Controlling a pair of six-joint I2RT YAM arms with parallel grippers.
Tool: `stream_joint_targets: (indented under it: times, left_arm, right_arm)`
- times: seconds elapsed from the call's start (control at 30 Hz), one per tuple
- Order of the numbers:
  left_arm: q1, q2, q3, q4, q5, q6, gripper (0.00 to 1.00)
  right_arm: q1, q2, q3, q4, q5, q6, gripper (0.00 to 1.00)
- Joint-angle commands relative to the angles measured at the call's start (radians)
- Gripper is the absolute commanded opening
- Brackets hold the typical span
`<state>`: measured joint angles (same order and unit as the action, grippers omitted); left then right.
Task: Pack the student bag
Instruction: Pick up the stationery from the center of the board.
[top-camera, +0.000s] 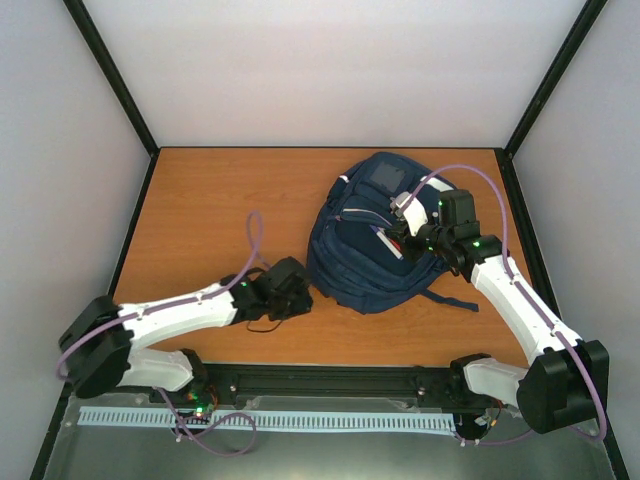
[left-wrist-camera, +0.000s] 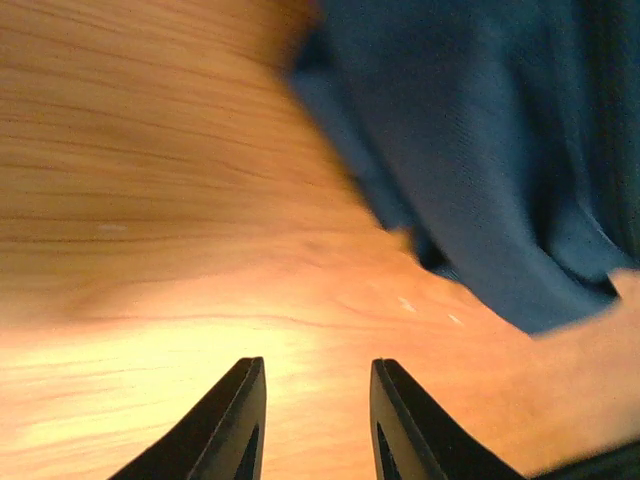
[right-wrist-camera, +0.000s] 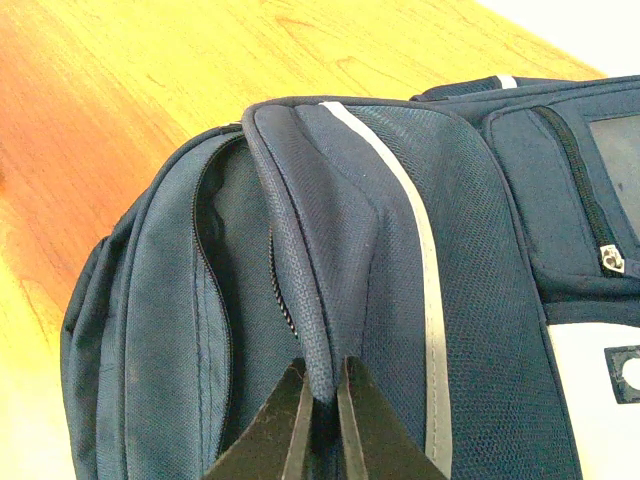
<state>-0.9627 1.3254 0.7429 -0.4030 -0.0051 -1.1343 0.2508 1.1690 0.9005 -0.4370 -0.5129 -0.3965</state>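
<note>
The student bag (top-camera: 355, 265) is navy blue and lies on the right half of the wooden table (top-camera: 220, 200). My right gripper (top-camera: 402, 235) reaches onto its top from the right. In the right wrist view that gripper (right-wrist-camera: 322, 365) is shut on a raised fold of the bag's fabric (right-wrist-camera: 300, 230), beside an unzipped opening (right-wrist-camera: 215, 250) and left of the white stripe (right-wrist-camera: 425, 290). My left gripper (top-camera: 298, 295) sits low by the bag's left edge. Its fingers (left-wrist-camera: 316, 365) stand apart over bare wood, holding nothing, with the bag (left-wrist-camera: 480, 150) ahead to the right.
A front pocket with a metal zip pull (right-wrist-camera: 610, 258) lies to the right of the stripe. A dark strap (top-camera: 450, 300) trails from the bag toward the right arm. A thin black cable loop (top-camera: 262, 322) hangs from the left wrist. Dark frame posts border the table.
</note>
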Motion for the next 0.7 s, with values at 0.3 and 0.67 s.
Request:
stream_joint_targets:
  times: [0.3,0.67]
  left_arm:
    - [0.217,-0.491,-0.138,-0.503,-0.429,-0.382,0.54]
    - [0.525,-0.134,-0.03,-0.588,-0.185,-0.277,0.57]
  right_arm:
    - [-0.006,-0.023,0.018,0.026,-0.039,-0.002,0.07]
    - [-0.007,-0.02,0.017,0.024,-0.036,-0.005,0.07]
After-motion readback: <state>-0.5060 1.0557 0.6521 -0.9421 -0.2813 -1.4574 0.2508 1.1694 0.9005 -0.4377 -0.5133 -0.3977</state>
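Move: The yellow highlighter lies on the board about 22 cm to the left of the left hand, level with it fore and aft and some 7 cm lower. The backpack's middle is roughly 16 cm ahead of that hand, 19 cm to its right and slightly below it. From the right hand, which already pinches the bag's fabric rim, the highlighter is about 43 cm to the left, 13 cm back and 19 cm down. Leftward, nearly level and quick, the left hand sweeps about 22 cm away from the backpack towards the highlighter, rising slightly on the way and starting to sink at the end. Its wrist turns some 50 degrees counter-clockwise and the fingers open from about a third to over half, touching nothing yet. The right hand stays put, keeping its pinch on the bag's rim. ##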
